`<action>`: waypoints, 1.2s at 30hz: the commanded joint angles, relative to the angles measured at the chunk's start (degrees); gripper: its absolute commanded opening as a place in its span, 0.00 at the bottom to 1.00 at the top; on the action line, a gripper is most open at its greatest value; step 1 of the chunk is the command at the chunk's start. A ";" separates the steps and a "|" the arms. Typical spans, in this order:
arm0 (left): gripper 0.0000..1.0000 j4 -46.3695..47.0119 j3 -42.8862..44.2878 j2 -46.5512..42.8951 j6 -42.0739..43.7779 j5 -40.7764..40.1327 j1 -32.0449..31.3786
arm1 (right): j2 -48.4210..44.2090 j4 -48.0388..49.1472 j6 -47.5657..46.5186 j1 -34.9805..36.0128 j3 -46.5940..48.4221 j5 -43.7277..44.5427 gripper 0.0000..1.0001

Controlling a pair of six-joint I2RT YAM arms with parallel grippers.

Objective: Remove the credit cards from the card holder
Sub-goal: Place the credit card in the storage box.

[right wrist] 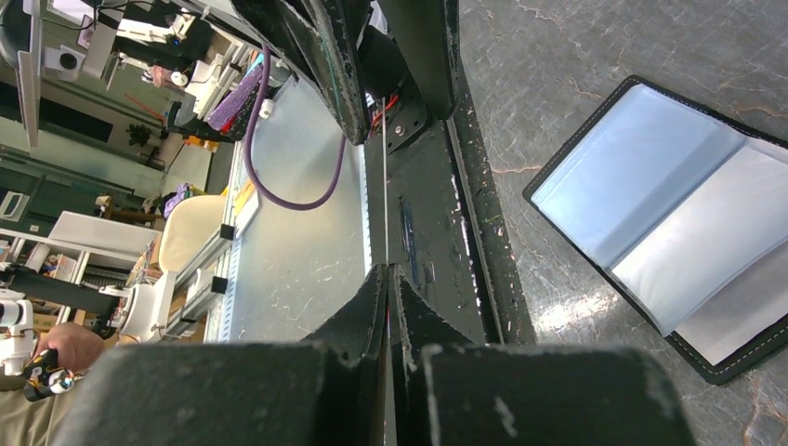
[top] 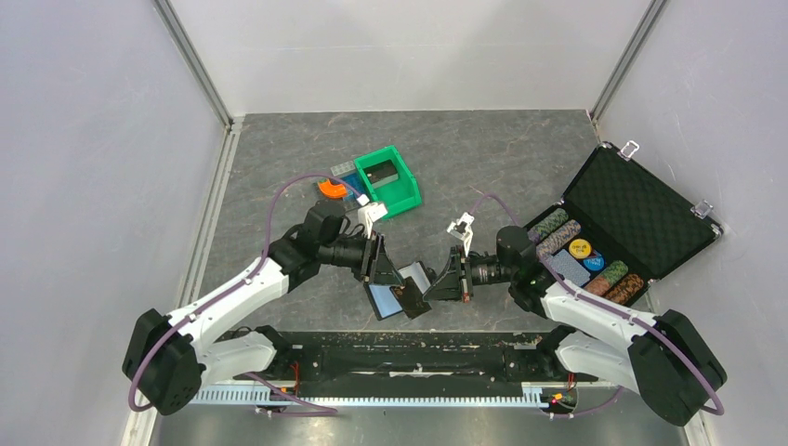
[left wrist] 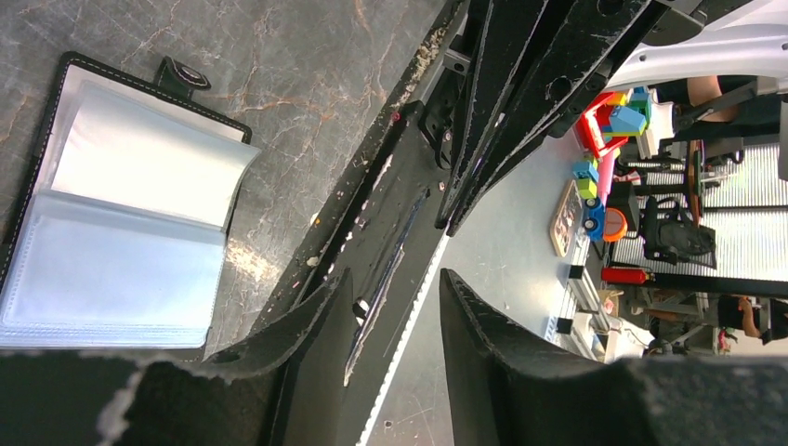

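Observation:
The card holder [top: 385, 299] lies open on the table between the two arms, its clear blue-grey sleeves facing up [left wrist: 130, 232] [right wrist: 669, 214]. My right gripper [top: 444, 282] [right wrist: 387, 268] is shut on a thin black credit card [top: 413, 304], held just off the holder's near right corner. In the right wrist view that card [right wrist: 384, 186] is a fine edge-on line running out from the closed fingertips. My left gripper [top: 379, 268] [left wrist: 395, 274] is open beside the holder. The card's edge [left wrist: 386, 279] stands in the gap near its left finger, untouched by either finger.
A green bin [top: 406, 191] stands at the back centre with an orange block [top: 330, 189] beside it. An open black foam-lined case [top: 641, 209] holding poker chips [top: 581, 249] sits at the right. The black rail [top: 400, 348] marks the table's near edge, just below both grippers.

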 commanded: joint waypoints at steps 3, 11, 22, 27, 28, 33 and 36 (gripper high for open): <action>0.36 -0.27 2.26 0.16 2.96 1.72 -0.28 | -0.45 3.13 0.55 -0.09 -0.45 -1.40 0.00; 0.02 3.07 0.93 0.74 0.74 4.53 -0.30 | 0.85 4.12 1.04 -0.09 -0.42 -1.52 0.00; 0.02 5.95 1.02 -2.01 -4.57 -3.46 -0.12 | -4.88 -5.93 -1.73 -3.03 2.76 8.24 0.55; 0.02 8.46 0.85 -2.82 -9.13 -12.75 0.97 | -9.48 -11.67 -4.53 -4.37 4.46 12.75 0.86; 0.02 9.17 0.76 -2.88 -10.20 -14.78 1.67 | -10.35 -13.26 -5.51 -4.47 4.99 13.71 0.92; 0.02 11.69 1.46 -2.90 -13.89 -23.50 5.59 | -13.85 -19.12 -8.46 -4.70 6.19 21.39 0.98; 0.02 12.26 3.19 -2.76 -14.83 -29.83 7.44 | -15.21 -19.94 -8.23 -4.83 5.79 23.89 0.98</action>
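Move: The credit card, still pinched in the right fingers, hangs between the left hand's parted fingers, its middle about 2 cm to the right of the left hand point and 2 cm back, nearly level. From the right hand it is some 3 cm left. Flat below lies the card holder, 4 cm back from the left hand and 14 cm down; the green box stands about 20 cm ahead, 2 cm left and 13 cm down. Nearly in place, the left hand shuts its half-open fingers on the card, then the right fingers open wide and let go of it. The left then carries the card forward about 9 cm towards the green box, turning some 25 degrees counter-clockwise and drifting slightly left and up, while the emptied right hand pulls away forward, right and a little up, turning about 20 degrees clockwise. ##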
